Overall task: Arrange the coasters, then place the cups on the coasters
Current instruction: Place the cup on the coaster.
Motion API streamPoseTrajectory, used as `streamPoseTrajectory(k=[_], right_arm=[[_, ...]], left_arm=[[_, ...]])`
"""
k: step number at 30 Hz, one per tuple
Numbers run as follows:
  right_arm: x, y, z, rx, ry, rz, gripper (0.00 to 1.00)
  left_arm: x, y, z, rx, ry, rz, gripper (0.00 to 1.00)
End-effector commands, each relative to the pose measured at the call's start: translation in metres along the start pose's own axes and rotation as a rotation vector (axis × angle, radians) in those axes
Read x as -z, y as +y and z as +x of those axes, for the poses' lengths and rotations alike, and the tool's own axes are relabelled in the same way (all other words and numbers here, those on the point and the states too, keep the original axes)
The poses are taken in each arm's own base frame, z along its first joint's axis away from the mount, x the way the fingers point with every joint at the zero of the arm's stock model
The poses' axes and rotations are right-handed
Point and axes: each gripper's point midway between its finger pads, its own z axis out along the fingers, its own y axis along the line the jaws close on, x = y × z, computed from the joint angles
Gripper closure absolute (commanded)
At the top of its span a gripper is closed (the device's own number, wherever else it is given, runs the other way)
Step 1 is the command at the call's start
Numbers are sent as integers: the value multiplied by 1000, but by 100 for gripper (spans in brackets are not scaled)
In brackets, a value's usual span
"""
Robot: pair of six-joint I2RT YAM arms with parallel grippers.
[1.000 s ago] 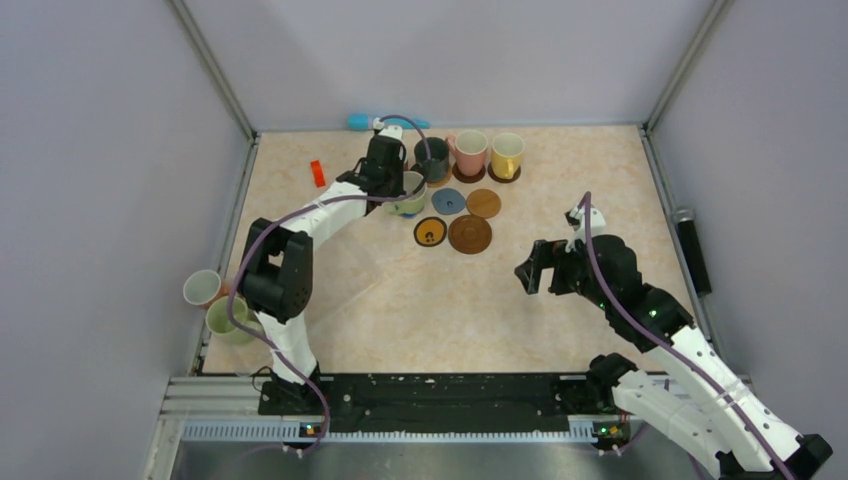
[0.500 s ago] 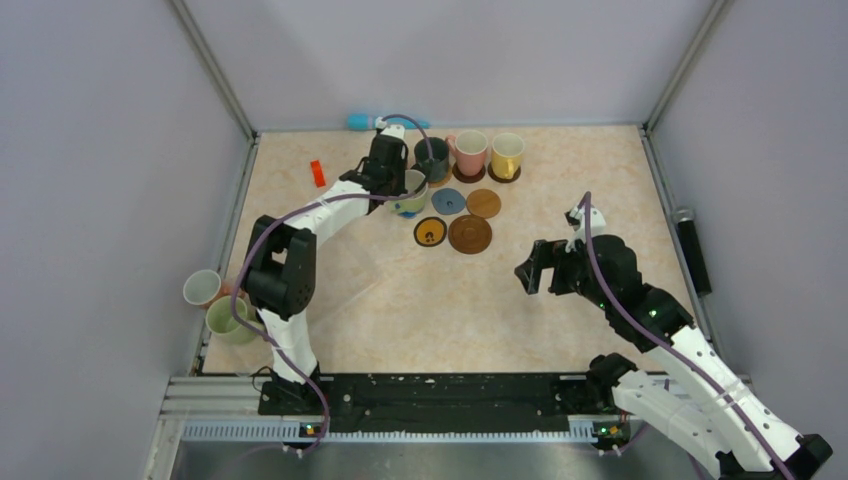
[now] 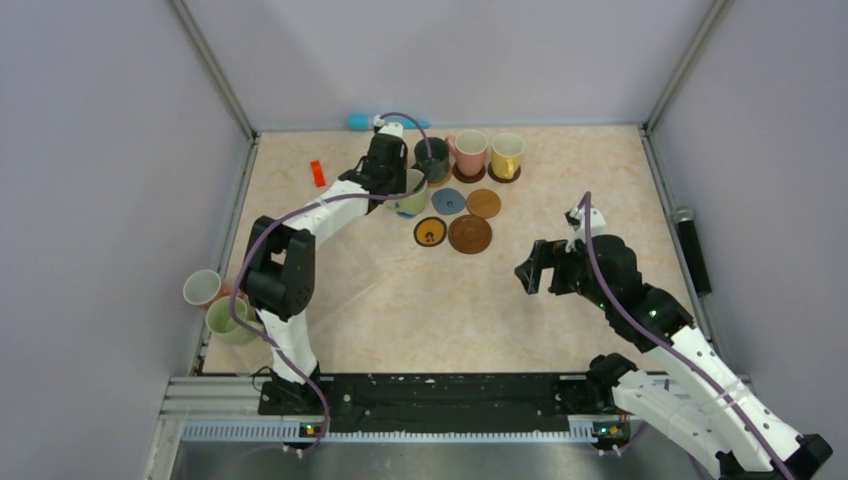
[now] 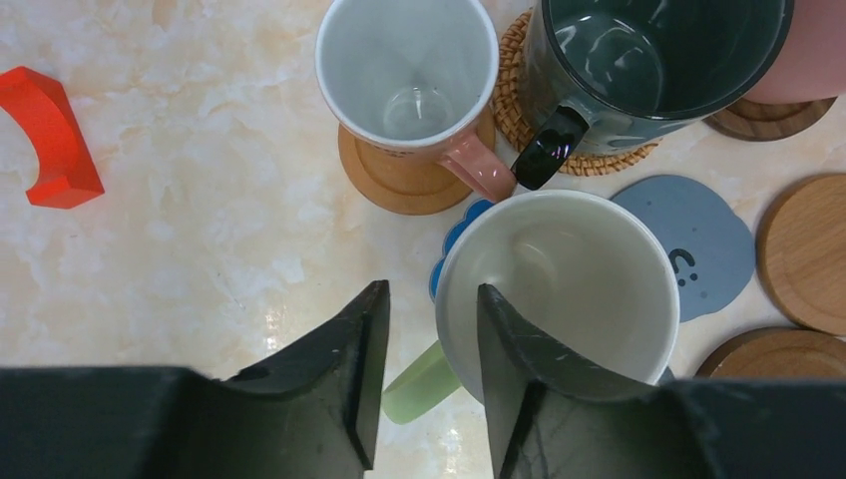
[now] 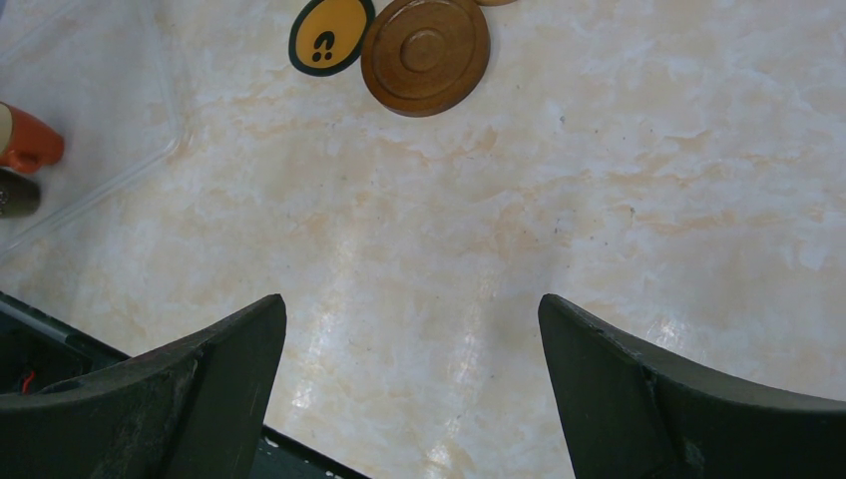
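Note:
A pale green cup (image 4: 559, 289) stands on a bright blue scalloped coaster (image 4: 447, 244). My left gripper (image 4: 431, 291) is open over the cup's rim, one finger inside the cup and the other outside by the green handle, with a gap to the wall. Behind it a pink-handled cup (image 4: 407, 70) sits on a tan coaster (image 4: 394, 190) and a dark grey cup (image 4: 648, 60) on a woven one (image 4: 511, 100). Pink (image 3: 470, 150) and yellow (image 3: 507, 152) cups stand on coasters. Grey-blue (image 4: 703, 244), tan (image 3: 484, 203), dark brown (image 5: 424, 50) and black-rimmed (image 5: 327, 35) coasters lie bare. My right gripper (image 5: 409, 304) is open over bare table.
A red block (image 4: 50, 135) lies left of the cups. Two more cups (image 3: 202, 288) (image 3: 222, 320) stand at the left edge, an orange one (image 5: 28, 140) beside them. A blue object (image 3: 358, 122) lies by the back wall, a black bar (image 3: 690, 250) along the right edge.
My left gripper's jaws have parted and let go of the pale green cup's wall. Neither arm has visibly moved.

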Motion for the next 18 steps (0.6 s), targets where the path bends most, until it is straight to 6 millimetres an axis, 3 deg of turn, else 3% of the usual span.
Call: streamPoseTrajectory(k=[1,6,7,9,18], right_arm=[[2,5,-10,-4,-43,-18,4],[1,5,-9,-5,-42,-16,4],[1,4,-9,-5,-42,-14,4],[1,4,-9,-5,-44,-14,4],[1,7,-9,-3,-45,-31,4]], left_arm=[[30,3,-47,44,-125,5,53],[60,13,-56,83,-159,-10,37],[66,17,-57,97,-166,-24,29],[80,26,-58,119,-178,-52,4],[141,95,-50,204,-217,-342,1]])
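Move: The green cup already stands on its blue coaster, its middle about 4 cm to the right of the left hand, roughly 1 cm ahead and 4 cm below; the half-open fingers straddle its left wall. The small pink cup is about 9 cm straight ahead, the dark cup 10 cm ahead and 10 cm right, the grey coaster 14 cm right and 1 cm ahead. From the right hand the green cup lies some 29 cm ahead and 29 cm left, 11 cm lower. The green cup is left on its coaster as the left hand comes up off the rim, drawing one finger out of the cup and the other from outside its wall. The hand rises some 11 cm, with growing drift back and left of about 5 cm each, away from the cup, while its fingers spread from partly open to fully wide and the wrist tips them up and swings counter-clockwise, each about 10 degrees. ##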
